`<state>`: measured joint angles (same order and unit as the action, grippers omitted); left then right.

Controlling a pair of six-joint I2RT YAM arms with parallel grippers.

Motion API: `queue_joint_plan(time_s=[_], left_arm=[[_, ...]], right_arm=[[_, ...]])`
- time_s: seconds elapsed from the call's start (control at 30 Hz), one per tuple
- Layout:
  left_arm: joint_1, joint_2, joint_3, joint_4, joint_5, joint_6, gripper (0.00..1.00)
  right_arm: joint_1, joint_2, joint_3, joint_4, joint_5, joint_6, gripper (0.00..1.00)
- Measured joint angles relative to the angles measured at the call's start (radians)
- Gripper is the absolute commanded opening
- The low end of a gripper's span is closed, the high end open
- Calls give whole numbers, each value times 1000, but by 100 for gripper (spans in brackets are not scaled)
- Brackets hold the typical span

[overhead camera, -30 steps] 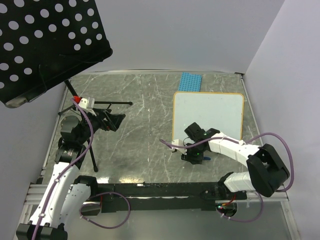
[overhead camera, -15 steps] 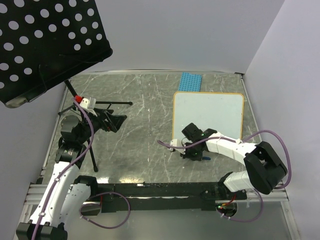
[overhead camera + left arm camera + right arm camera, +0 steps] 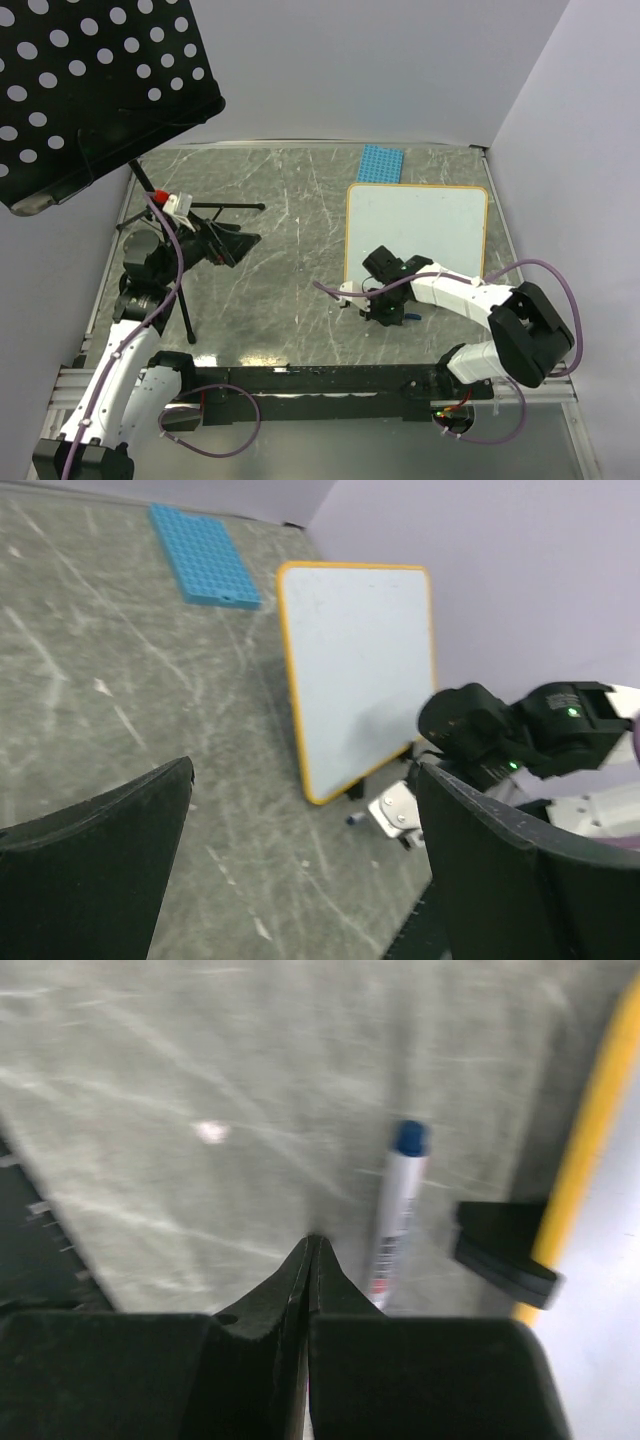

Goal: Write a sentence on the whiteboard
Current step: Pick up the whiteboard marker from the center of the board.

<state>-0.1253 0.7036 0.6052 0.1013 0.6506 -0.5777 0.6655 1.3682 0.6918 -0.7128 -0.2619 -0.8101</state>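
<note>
The whiteboard (image 3: 415,225), white with a yellow-orange rim, lies flat at the right of the table and also shows in the left wrist view (image 3: 360,670). Its face looks blank; the sentence is not in view. A white marker with a blue cap (image 3: 395,1210) lies on the table by the board's near edge, beside a black clip foot (image 3: 505,1250). My right gripper (image 3: 312,1245) is shut with nothing between its fingers, its tips just left of the marker and apart from it (image 3: 385,310). My left gripper (image 3: 235,243) hangs open over the left of the table.
A blue studded plate (image 3: 380,163) lies behind the whiteboard. A black perforated music stand (image 3: 90,80) overhangs the far left corner, its tripod legs (image 3: 185,300) spreading beside my left arm. A grey wall runs along the right side.
My right gripper's jaws have closed fully and it has shifted slightly left; the marker still lies on the table. The left arm has barely moved.
</note>
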Motion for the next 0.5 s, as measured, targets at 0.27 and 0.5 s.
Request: queue_joint_plan(time_s=[0.27, 0.5], left_arm=[[-100, -32, -73, 24, 25, -112, 98], [-150, -45, -74, 6, 0, -119, 97]], right_arm=[[0, -44, 53, -55, -72, -2, 28], [-50, -134, 53, -58, -63, -2, 59]])
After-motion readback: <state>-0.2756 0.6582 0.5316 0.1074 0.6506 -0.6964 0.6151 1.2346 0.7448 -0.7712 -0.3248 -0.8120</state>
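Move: The marker lies flat on the table just beside the shut right fingertips, its middle about 2 cm ahead, 2 cm to the right and 2 cm below. The whiteboard's left clip is some 6 cm ahead and 1 cm left of that hand, a little below. The board's middle is roughly 21 cm ahead and 8 cm right. From the left hand, the marker is about 34 cm right, 8 cm back and 28 cm below. Upward goes the right hand, about 4 cm off its low spot beside the marker, first easing back and left, then forward so the fingers come over the marker; on the way up the shut fingers spread to a bit over half open, their tips swinging slightly farther left. The left hand, still open and empty, slides some 5 cm back and right, sinking a little and turning about 10 degrees clockwise. ##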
